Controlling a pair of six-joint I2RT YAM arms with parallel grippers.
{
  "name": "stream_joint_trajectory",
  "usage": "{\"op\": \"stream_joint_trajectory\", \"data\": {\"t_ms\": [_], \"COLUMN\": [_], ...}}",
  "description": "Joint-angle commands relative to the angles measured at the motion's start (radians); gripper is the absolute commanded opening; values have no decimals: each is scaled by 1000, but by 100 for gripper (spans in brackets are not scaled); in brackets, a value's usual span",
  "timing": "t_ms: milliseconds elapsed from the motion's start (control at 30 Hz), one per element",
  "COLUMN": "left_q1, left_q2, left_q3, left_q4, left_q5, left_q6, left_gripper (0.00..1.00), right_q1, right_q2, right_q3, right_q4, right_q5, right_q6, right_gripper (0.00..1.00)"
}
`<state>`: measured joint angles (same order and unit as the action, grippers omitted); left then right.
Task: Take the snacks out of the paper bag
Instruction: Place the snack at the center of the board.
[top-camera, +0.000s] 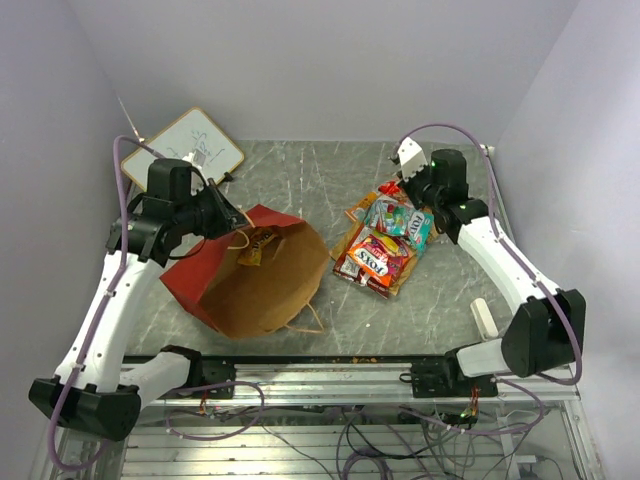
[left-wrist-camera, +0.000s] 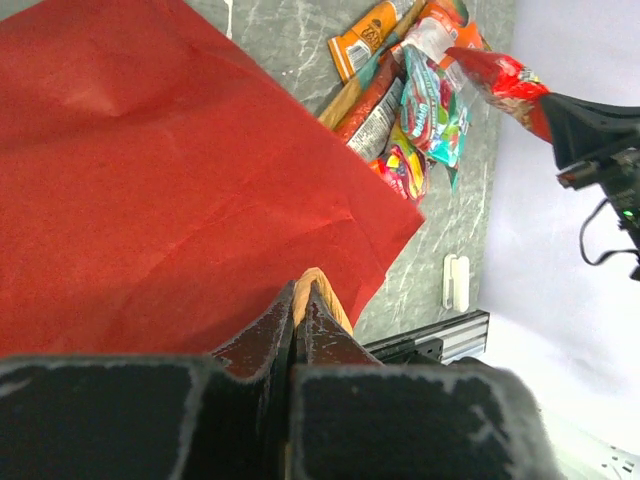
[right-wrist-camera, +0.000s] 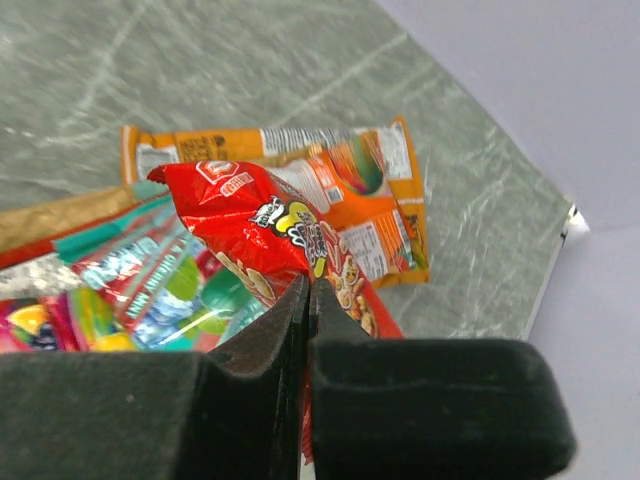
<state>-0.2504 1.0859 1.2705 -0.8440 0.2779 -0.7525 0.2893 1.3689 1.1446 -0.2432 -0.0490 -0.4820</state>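
The paper bag (top-camera: 250, 275), red outside and brown inside, lies on its side at table centre-left, mouth toward the camera. My left gripper (top-camera: 232, 215) is shut on the bag's tan handle (left-wrist-camera: 325, 292) at its far rim. Several snacks (top-camera: 385, 250) lie in a pile right of the bag; they also show in the left wrist view (left-wrist-camera: 410, 110). My right gripper (top-camera: 405, 190) is shut on a red packet (right-wrist-camera: 270, 235), held just above the pile's far end. An orange packet (right-wrist-camera: 350, 185) lies beneath it.
A white whiteboard (top-camera: 195, 148) lies at the table's far left. A small white object (top-camera: 485, 318) sits near the right arm's base. The metal rail (top-camera: 340, 375) runs along the near table edge. Walls close the far and side edges.
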Motion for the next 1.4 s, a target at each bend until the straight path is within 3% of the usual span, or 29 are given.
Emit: {"op": "stream_joint_trajectory", "data": {"t_ms": [0,233,533,733,867,1067,1233,1367], "left_q1": [-4,-3,-3,-4,-4,-4,-3,-3], "left_q2": [-39,-62,-103,-134,-141,-139,-146,-149], "left_q3": [2,-4,-63,-109,-113,-96,-90,-103], "left_q4": [36,77,147,202,197,179,153,160], "left_q5": [15,34,105,150,144,130,104,103], "left_q6": [-8,-25,-83,-122,-122,-119,-109,-119], "left_gripper": [7,7,7,7,7,7,7,7], "right_q1": [-37,-46,-46,-46,-47,-37,57,225], "right_q2": [40,103,22,-64,-134,-175,-165,-197], "right_q3": [-27,-64,-260,-299,-294,-260,-241,-235], "right_q4": [101,113,112,102,97,101,159,208], "right_q5": [18,11,-35,-89,-136,-263,-396,-412], "right_q6": [-19,55,144,159,162,193,216,158], "right_gripper": [0,0,0,26,37,41,41,43]}}
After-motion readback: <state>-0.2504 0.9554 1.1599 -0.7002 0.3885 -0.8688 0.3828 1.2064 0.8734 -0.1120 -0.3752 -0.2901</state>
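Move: The red snack is already in the right hand; the spot it goes to on the snack pile lies about 5 cm ahead, 4 cm right and 15 cm below. The teal pack is about 1 cm ahead, 2 cm right and 16 cm down; the colourful pack about 10 cm back, 4 cm left, and as low. The orange pack is roughly 11 cm ahead and 7 cm right. From the left hand, that spot is about 20 cm ahead, 43 cm right, 20 cm below. Down about 11 cm goes the right hand onto the pile, first edging forward and right, then drawing back as the fingers tip down; it opens and lets go of the red snack. Still opening, it rises about 8 cm, backing and swinging left towards the paper bag, rolling its left side up. The left hand, still pinching the handle, eases up, back and right. ##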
